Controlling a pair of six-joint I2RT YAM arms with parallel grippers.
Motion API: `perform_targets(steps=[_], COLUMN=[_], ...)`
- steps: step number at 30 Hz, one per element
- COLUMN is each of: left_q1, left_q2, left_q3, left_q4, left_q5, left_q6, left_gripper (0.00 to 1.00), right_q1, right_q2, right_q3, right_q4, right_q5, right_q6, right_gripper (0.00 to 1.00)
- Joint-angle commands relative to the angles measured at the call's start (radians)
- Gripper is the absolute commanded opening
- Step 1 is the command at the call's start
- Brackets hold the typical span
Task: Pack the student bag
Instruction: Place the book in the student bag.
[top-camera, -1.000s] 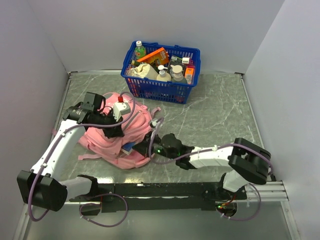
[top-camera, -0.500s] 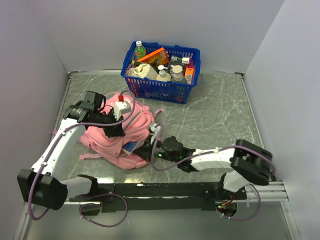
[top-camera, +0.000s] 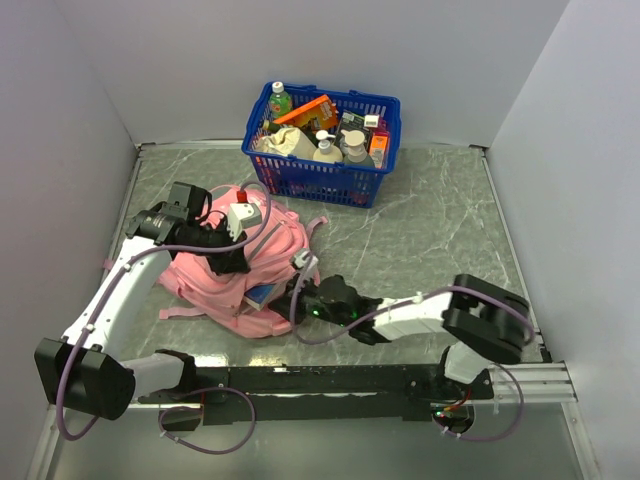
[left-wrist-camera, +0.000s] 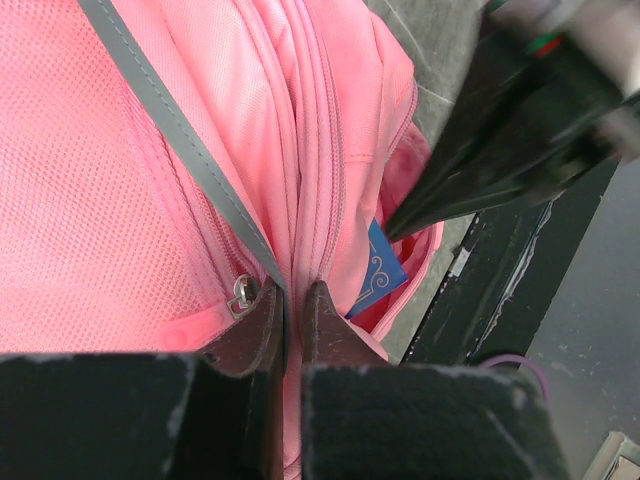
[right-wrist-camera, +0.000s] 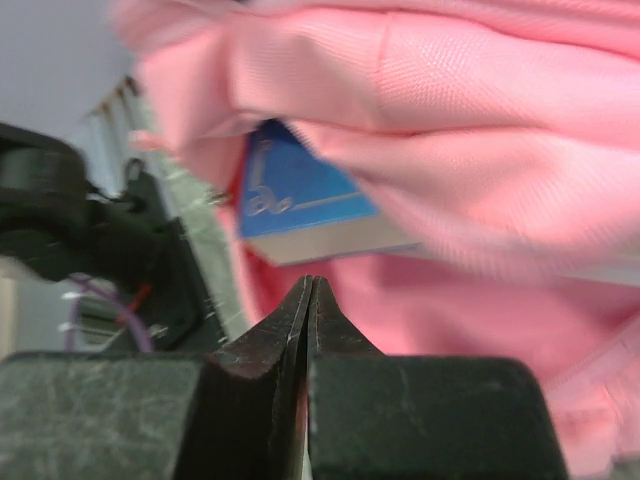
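The pink student bag (top-camera: 205, 275) lies on its side at the left of the table. My left gripper (top-camera: 234, 263) rests on top of it, shut on a fold of pink fabric along the zip seam (left-wrist-camera: 292, 300), beside a metal zip pull (left-wrist-camera: 240, 292). A blue book (top-camera: 258, 293) sticks out of the bag's opening, its cover (left-wrist-camera: 378, 280) and pale page edge (right-wrist-camera: 330, 238) both showing. At that opening my right gripper (top-camera: 291, 298) is shut with nothing in it, its tips (right-wrist-camera: 310, 285) just under the book. Its dark fingers (left-wrist-camera: 490, 160) show in the left wrist view.
A blue plastic basket (top-camera: 372, 180) full of bottles and boxes stands at the back, just beyond the bag. The black mounting rail (top-camera: 330, 378) runs along the near edge. Grey walls close in the table on the left, back and right.
My right gripper has moved down a little at the bag's opening under the blue book. The left gripper and the bag have stayed put.
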Motion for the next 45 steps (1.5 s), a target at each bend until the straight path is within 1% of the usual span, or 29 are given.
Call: perform_targets(steps=[1, 4, 9, 10, 11, 13, 14, 15, 16, 17, 18, 19, 20, 22, 23, 24, 25, 26, 29, 32, 34, 38, 41, 43, 45], left_q1=[-0.018, -0.021, -0.043, -0.044, -0.044, -0.044, -0.044, -0.044, -0.044, -0.043, -0.043, -0.041, -0.041, -0.038, -0.036, -0.036, -0.035, -0.035, -0.035, -0.035, -0.035, -0.035, -0.035, -0.035, -0.035], left_q2=[-0.025, -0.019, 0.001, 0.004, 0.004, -0.002, -0.005, -0.014, -0.02, -0.023, -0.029, -0.031, -0.031, -0.028, -0.026, -0.026, -0.026, -0.028, -0.033, -0.026, -0.028, -0.042, -0.042, -0.043, -0.04], left_q3=[0.057, 0.048, 0.058, 0.061, 0.065, 0.065, 0.063, 0.06, 0.048, 0.043, 0.04, 0.043, 0.046, 0.071, 0.081, 0.089, 0.101, 0.104, 0.097, 0.088, 0.081, 0.072, 0.074, 0.066, 0.062], left_q4=[0.028, 0.025, -0.027, -0.032, -0.037, -0.044, -0.046, -0.043, -0.035, -0.032, -0.028, -0.027, -0.032, -0.043, -0.056, -0.064, -0.072, -0.08, -0.086, -0.101, -0.103, -0.087, -0.075, -0.035, -0.012], left_q5=[0.149, 0.172, 0.195, 0.196, 0.194, 0.174, 0.165, 0.154, 0.144, 0.133, 0.125, 0.122, 0.119, 0.114, 0.113, 0.113, 0.111, 0.11, 0.096, 0.09, 0.078, 0.064, 0.051, 0.044, 0.045], left_q6=[0.032, 0.031, 0.061, 0.064, 0.07, 0.081, 0.083, 0.084, 0.084, 0.086, 0.086, 0.083, 0.086, 0.09, 0.092, 0.094, 0.1, 0.1, 0.1, 0.106, 0.104, 0.1, 0.092, 0.068, 0.054], left_gripper=[0.01, 0.01, 0.01, 0.01, 0.01, 0.01, 0.01, 0.01, 0.01, 0.01, 0.01, 0.01, 0.01, 0.01, 0.01, 0.01, 0.01, 0.01, 0.01, 0.01, 0.01, 0.01, 0.01, 0.01, 0.01], right_q1=[0.007, 0.015, 0.041, 0.047, 0.053, 0.055, 0.055, 0.053, 0.055, 0.052, 0.052, 0.05, 0.05, 0.02, 0.006, -0.01, -0.031, -0.081, -0.169, -0.227, -0.244, -0.245, -0.245, -0.246, -0.246], right_q2=[0.12, 0.188, 0.268, 0.275, 0.271, 0.216, 0.185, 0.118, 0.085, 0.052, -0.009, -0.034, -0.054, -0.084, -0.085, -0.085, -0.082, -0.073, 0.025, 0.118, 0.137, 0.145, 0.102, 0.076, 0.051], right_q3=[0.113, 0.197, 0.381, 0.397, 0.393, 0.344, 0.263, 0.217, 0.169, 0.082, 0.04, 0.0, -0.073, -0.141, -0.202, -0.233, -0.258, -0.297, -0.315, -0.283, -0.229, -0.158, -0.164, -0.186, -0.203], right_q4=[0.126, 0.184, 0.16, 0.149, 0.144, 0.162, 0.176, 0.189, 0.216, 0.225, 0.233, 0.253, 0.27, 0.33, 0.41, 0.446, 0.483, 0.582, 0.752, 0.874, 0.884, 0.884, 0.884, 0.884, 0.884], right_q5=[0.014, 0.004, -0.028, -0.026, -0.02, -0.016, -0.007, -0.005, -0.006, -0.005, -0.005, -0.005, -0.002, -0.008, -0.023, -0.025, -0.028, -0.06, -0.129, -0.164, -0.21, -0.305, -0.356, -0.382, -0.369], right_q6=[-0.036, -0.041, -0.087, -0.116, -0.128, -0.128, -0.128, -0.122, -0.104, -0.093, -0.084, -0.055, -0.038, 0.032, 0.057, 0.083, 0.147, 0.178, 0.287, 0.381, 0.436, 0.441, 0.424, 0.409, 0.412], right_gripper=[0.0, 0.0, 0.0, 0.0, 0.13, 0.29, 0.41, 0.44, 0.47, 0.48, 0.48, 0.48, 0.49, 0.49, 0.5, 0.5, 0.51, 0.52, 0.52, 0.53, 0.53, 0.52, 0.57, 0.65, 0.71])
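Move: The book's exposed corner sticks out of the student bag's mouth about 4 cm to the left of my right fingertips and 2 cm ahead, nearly level with them. The bag fold pinched in my left hand is roughly 8 cm ahead, 9 cm left and 5 cm above my right hand; the mouth's loose lower lip is some 4 cm back, 6 cm left and 4 cm below it. From my left hand, that corner is about 5 cm back, 5 cm right and 7 cm down. With my right fingers still shut I drive left into the bag's mouth against the book's end, about 9 cm. Then I open them to half, pull back right some 15 cm, first rising, then dipping and edging forward, and finally come up and a few centimetres left to the mouth's rim, the wrist turned some 25 degrees. My left hand keeps its pinch on the bag fold. ##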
